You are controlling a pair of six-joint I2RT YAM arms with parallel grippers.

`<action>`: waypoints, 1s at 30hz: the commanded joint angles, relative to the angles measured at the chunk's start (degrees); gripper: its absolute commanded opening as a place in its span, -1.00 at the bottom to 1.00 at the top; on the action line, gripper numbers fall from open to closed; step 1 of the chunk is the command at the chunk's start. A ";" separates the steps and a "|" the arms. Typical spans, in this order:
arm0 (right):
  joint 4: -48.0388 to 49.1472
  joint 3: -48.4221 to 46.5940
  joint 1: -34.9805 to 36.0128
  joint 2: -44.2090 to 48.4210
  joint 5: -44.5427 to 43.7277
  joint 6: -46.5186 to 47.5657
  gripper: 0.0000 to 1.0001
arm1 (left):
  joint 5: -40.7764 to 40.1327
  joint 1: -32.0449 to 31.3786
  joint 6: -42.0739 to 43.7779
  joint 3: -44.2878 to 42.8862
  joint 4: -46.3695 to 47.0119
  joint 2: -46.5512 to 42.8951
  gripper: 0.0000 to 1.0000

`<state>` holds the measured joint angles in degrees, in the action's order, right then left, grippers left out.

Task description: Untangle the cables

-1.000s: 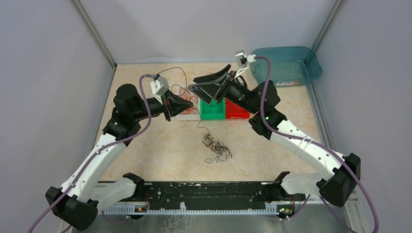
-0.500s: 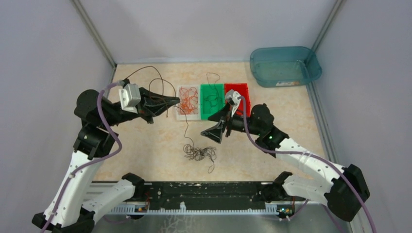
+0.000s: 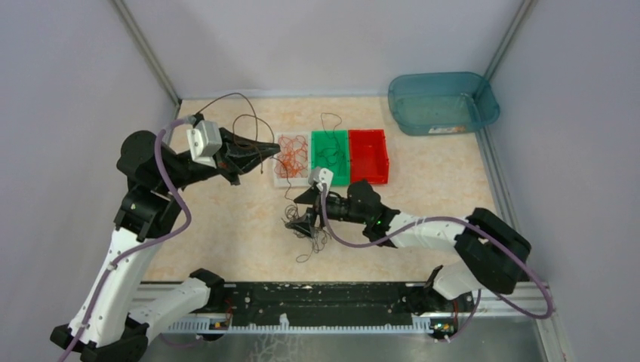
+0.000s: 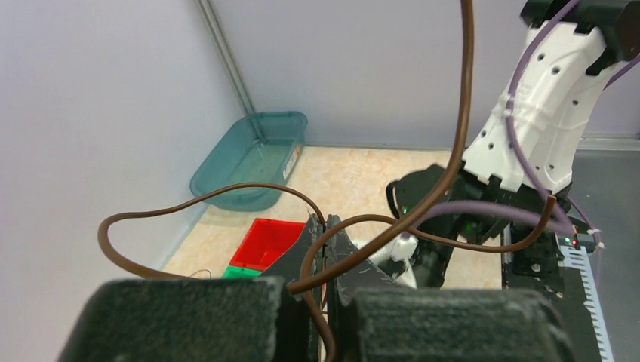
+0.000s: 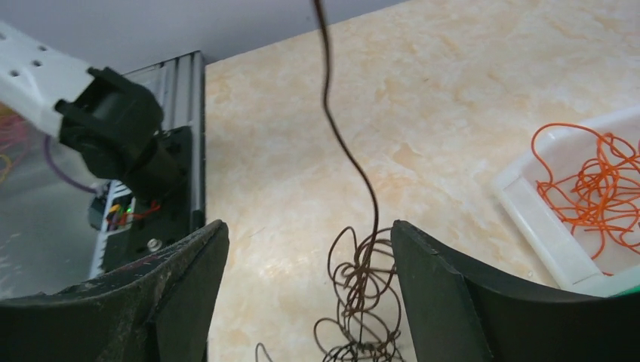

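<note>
My left gripper [image 3: 266, 151] hovers left of the trays, shut on a dark brown cable [image 3: 243, 115] that loops above it. One strand drops from it to a dark tangle of cables [image 3: 308, 226] on the table. In the left wrist view the fingertips [image 4: 326, 222] pinch that brown cable [image 4: 226, 193]. My right gripper [image 3: 302, 220] lies low at the tangle, open. The right wrist view shows the tangle [image 5: 364, 290] between its wide fingers [image 5: 308, 230], nearer the right one, with a strand rising out of it. Orange cables [image 3: 293, 154] fill the white tray [image 5: 537, 220].
The white tray [image 3: 281, 179], a green tray [image 3: 340, 178] holding a dark cable, and a red tray [image 3: 368, 158] sit in a row at mid-table. A teal bin [image 3: 441, 102] stands at the back right. Walls close in both sides.
My right arm came down from over the trays to the tangle, jaws open. My left arm pulled back left with the brown cable, and the tangle slid left.
</note>
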<state>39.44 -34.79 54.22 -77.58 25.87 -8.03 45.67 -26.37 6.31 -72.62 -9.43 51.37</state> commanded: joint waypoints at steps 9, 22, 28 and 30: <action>19.53 -6.92 1.88 -14.87 -4.20 -1.96 0.14 | -0.39 -0.22 2.36 -7.77 -0.60 1.15 -1.00; 34.28 7.15 2.06 -23.65 -10.67 -7.95 -0.27 | -13.15 -0.17 15.59 -20.01 10.10 4.87 -1.00; 34.44 10.53 2.03 -23.17 -14.18 -6.95 -0.27 | -19.10 -0.22 24.07 -26.43 17.78 7.11 -1.00; 34.74 11.87 2.07 -23.03 -15.12 -6.82 -0.28 | -20.97 -0.19 27.36 -29.27 20.98 8.13 -1.00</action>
<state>68.55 -24.67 55.75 -101.10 13.61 -15.14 30.46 -26.39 25.06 -96.84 2.33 58.30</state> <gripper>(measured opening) 0.363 0.008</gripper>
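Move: The dark tangle is my right hand's target. Its middle lies roughly 17 cm below that hand, about 3 cm to its right and 1 cm ahead, with one strand running up between my open right fingers to my closed left hand. The white bin stands about 21 cm ahead of the right hand and 2 cm left; the green bin stands level with the white one, 8 cm right of the hand. From my left hand the tangle lies some 44 cm down and 3 cm right. My left hand keeps its grip on the dark cable and hauls it up and away from the tangle, slowly then faster, about 20 cm up and 5 cm left, its wrist turning some 45 degrees. My right hand first eases a few centimetres forward and left, then sinks about 12 cm onto the tangle, coming back right and narrowing its fingers to under half open, with loops between them. ##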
